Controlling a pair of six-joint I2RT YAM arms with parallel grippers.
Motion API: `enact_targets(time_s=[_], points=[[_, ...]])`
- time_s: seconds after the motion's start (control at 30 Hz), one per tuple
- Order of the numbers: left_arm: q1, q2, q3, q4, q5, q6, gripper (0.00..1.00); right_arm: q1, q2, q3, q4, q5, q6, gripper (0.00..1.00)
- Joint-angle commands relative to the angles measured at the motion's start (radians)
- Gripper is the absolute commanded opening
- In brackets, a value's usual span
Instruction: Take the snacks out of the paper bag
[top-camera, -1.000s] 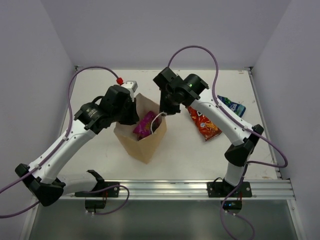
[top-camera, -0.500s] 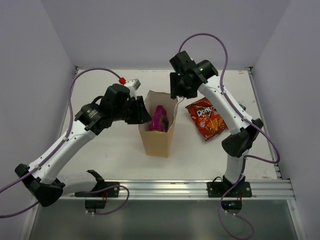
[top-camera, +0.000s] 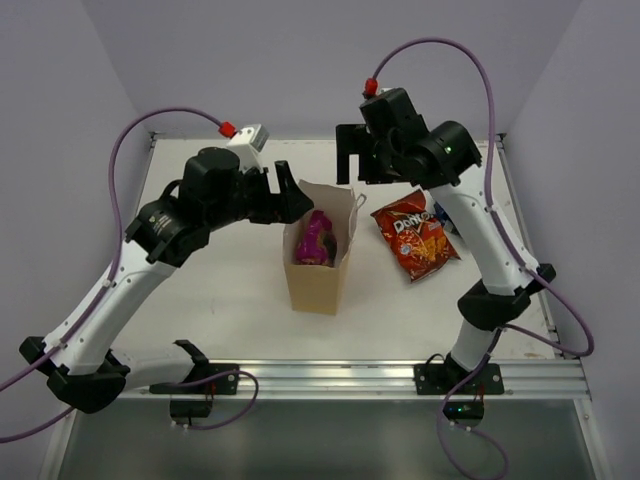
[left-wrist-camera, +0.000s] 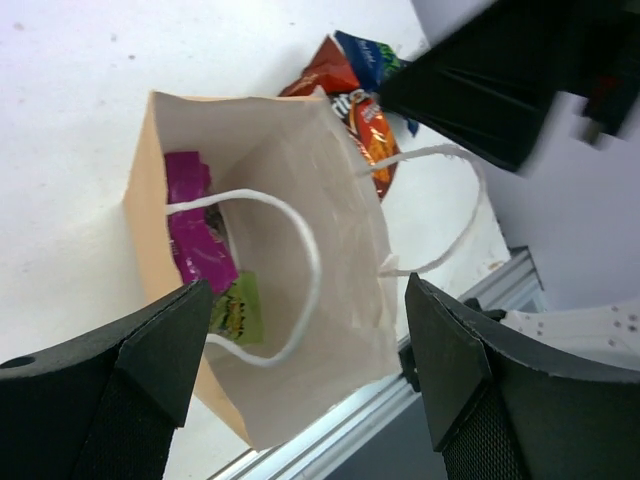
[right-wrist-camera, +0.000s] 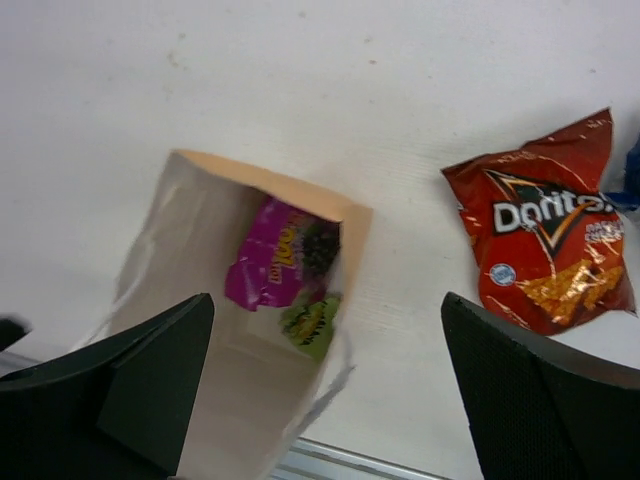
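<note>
The tan paper bag (top-camera: 318, 270) stands upright mid-table, mouth open, its white cord handles (left-wrist-camera: 300, 250) hanging loose. Inside lie a purple packet (top-camera: 314, 238) (right-wrist-camera: 280, 265) and a small green one (right-wrist-camera: 312, 322) (left-wrist-camera: 235, 310). The red-orange Doritos bag (top-camera: 415, 235) (right-wrist-camera: 545, 240) lies flat on the table to the bag's right, with a blue packet (left-wrist-camera: 365, 55) just behind it, mostly hidden in the top view. My left gripper (top-camera: 290, 195) (left-wrist-camera: 307, 300) hovers open above the bag's left rim. My right gripper (top-camera: 352, 172) (right-wrist-camera: 327, 305) hangs open over the back right rim. Neither holds anything.
The white table (top-camera: 200, 300) is walled on three sides. An aluminium rail (top-camera: 340, 375) runs along the near edge by the arm bases. Purple cables loop above both arms.
Both grippers opened, let go of the bag and rose away from it. The bag swung from tilted to upright and ended a little further right. The right arm pulled up and back.
</note>
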Motion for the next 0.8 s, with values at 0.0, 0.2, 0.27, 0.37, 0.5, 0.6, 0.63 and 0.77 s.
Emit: enact_targets(time_s=[0.0, 0.2, 0.27, 0.37, 0.5, 0.6, 0.63, 0.77], points=[[-0.002, 0.017, 0.028, -0.077, -0.102, 0.068, 0.85, 0.101, -0.108, 0.092, -0.042, 0.018, 0.040, 0.99], [-0.002, 0.017, -0.015, -0.094, -0.111, 0.094, 0.84, 0.207, -0.145, 0.095, 0.027, -0.092, 0.151, 0.99], [-0.002, 0.020, -0.018, -0.112, -0.128, 0.108, 0.82, 0.234, -0.143, 0.089, 0.047, -0.100, 0.169, 0.99], [-0.002, 0.019, -0.001, -0.146, -0.172, 0.120, 0.68, 0.256, -0.117, 0.092, 0.044, -0.087, 0.220, 0.91], [-0.002, 0.003, 0.005, -0.195, -0.235, 0.118, 0.31, 0.283, -0.096, 0.057, 0.072, -0.082, 0.267, 0.55], [-0.002, -0.023, -0.025, -0.198, -0.246, 0.112, 0.12, 0.299, -0.071, 0.046, 0.087, -0.077, 0.295, 0.24], [-0.002, -0.033, -0.035, -0.198, -0.237, 0.111, 0.10, 0.302, -0.064, 0.046, 0.084, -0.074, 0.306, 0.16], [-0.003, -0.050, -0.077, -0.191, -0.215, 0.102, 0.02, 0.303, -0.019, 0.020, 0.038, -0.062, 0.370, 0.00]])
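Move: Roughly 3 cm ahead of the left hand, 2 cm to its right and 7 cm lower, the bag's left handle leans loose over the mouth; the mouth's middle is 8 cm ahead, 6 cm right and 18 cm down. From the right hand the purple snack lies about 5 cm ahead, 8 cm left and 30 cm down, the green snack 4 cm back, 7 cm left and 32 cm down, the Doritos 11 cm ahead, 19 cm right and 33 cm down. Sinking and shifting left about 5 cm each, the left hand rolls its left side up some 15 degrees and shuts its open fingers on the bag's left handle. The right hand draws back about 10 cm while rising and going left, then goes on left and dips, shutting its fingers on nothing, high over the near part of the bag's mouth, its left side rolled up. ##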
